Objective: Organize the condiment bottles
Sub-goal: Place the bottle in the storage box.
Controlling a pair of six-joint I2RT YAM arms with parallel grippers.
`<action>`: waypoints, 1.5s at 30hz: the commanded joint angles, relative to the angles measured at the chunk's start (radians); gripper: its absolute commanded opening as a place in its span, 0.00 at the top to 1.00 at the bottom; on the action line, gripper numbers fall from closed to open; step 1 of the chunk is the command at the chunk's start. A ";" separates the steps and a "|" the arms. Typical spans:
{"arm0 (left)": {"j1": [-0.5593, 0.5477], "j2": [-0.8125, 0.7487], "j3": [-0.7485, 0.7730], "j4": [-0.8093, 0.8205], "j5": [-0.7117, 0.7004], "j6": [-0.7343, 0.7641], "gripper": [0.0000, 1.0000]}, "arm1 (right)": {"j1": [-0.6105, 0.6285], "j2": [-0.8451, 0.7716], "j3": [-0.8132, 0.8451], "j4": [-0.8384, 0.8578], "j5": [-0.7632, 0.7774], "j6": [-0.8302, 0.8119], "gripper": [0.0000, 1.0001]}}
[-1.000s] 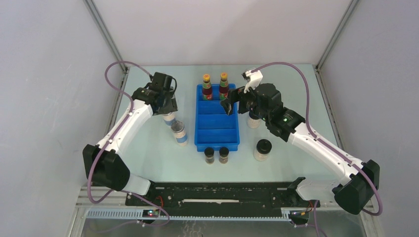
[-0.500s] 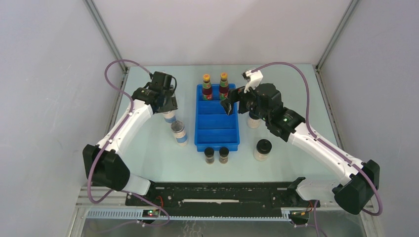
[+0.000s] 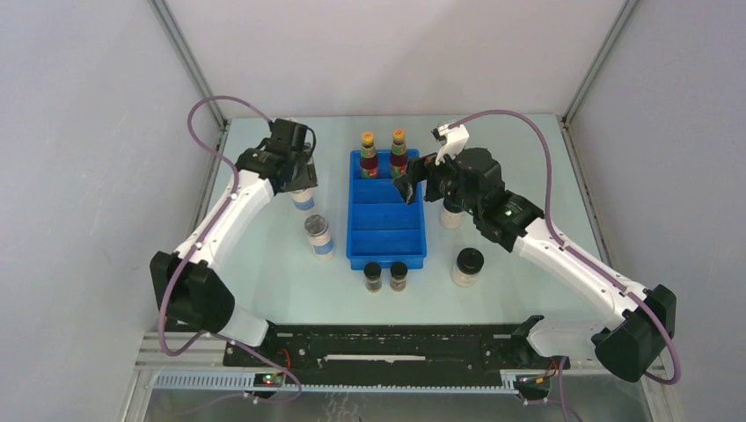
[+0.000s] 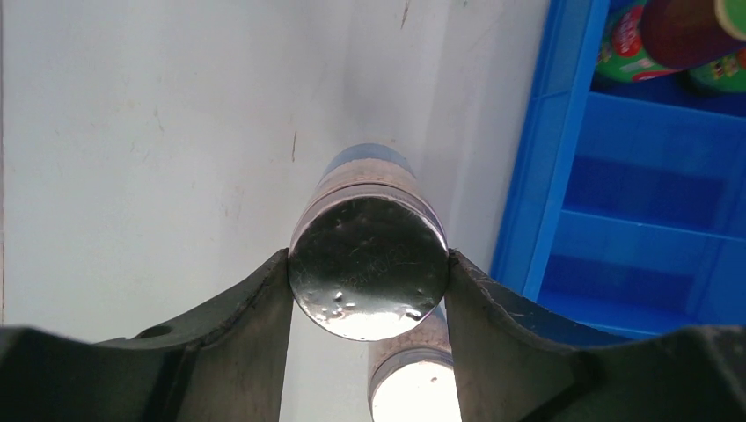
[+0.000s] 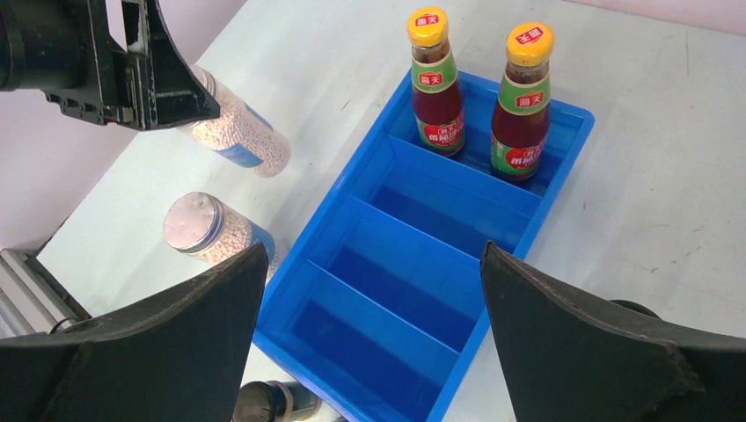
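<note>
My left gripper is shut on the lid of a grey-lidded, blue-labelled jar, which hangs above the table left of the blue tray. Its twin stands just below and nearer. Two red sauce bottles stand in the tray's far compartment. My right gripper hovers open over the tray with nothing between its fingers. Two tiny dark jars stand in front of the tray. One pale black-lidded jar stands to its right, and another is partly hidden by my right arm.
The tray's three nearer compartments hold nothing. Grey enclosure walls close in the table on the left, right and far sides. The black rail with the arm bases runs along the near edge.
My left gripper has risen and drawn back toward the far left with the grey-lidded jar, away from the standing twin. The right arm has not moved.
</note>
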 commanded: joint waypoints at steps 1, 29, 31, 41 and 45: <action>-0.007 0.007 0.122 0.058 -0.033 0.039 1.00 | -0.008 -0.006 0.002 0.018 0.008 0.009 0.00; -0.063 0.120 0.415 -0.066 -0.038 0.062 1.00 | -0.027 -0.007 -0.001 0.007 0.024 0.018 0.00; -0.070 0.124 0.431 -0.075 -0.040 0.063 1.00 | -0.030 -0.016 -0.013 0.020 0.026 0.023 0.00; -0.110 0.149 0.501 -0.110 -0.042 0.067 1.00 | -0.058 -0.039 -0.040 0.030 0.043 0.049 0.00; -0.127 0.163 0.544 -0.130 -0.039 0.071 1.00 | -0.078 -0.048 -0.049 0.033 0.074 0.075 0.00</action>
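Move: The left hand already holds a grain bottle by its lid. The box's second compartment from the far end lies about 20 cm to its right, 6 ahead and 13 below. The other grain bottle stands some 10 cm back and 3 right, and the nearer boxed sauce bottle about 12 ahead and 16 right. From the right hand that compartment is roughly 8 cm ahead, 5 left and 24 below. Left hand lifts its bottle about 8 cm, drifting right and forward to get above box height; right hand edges rightward. ##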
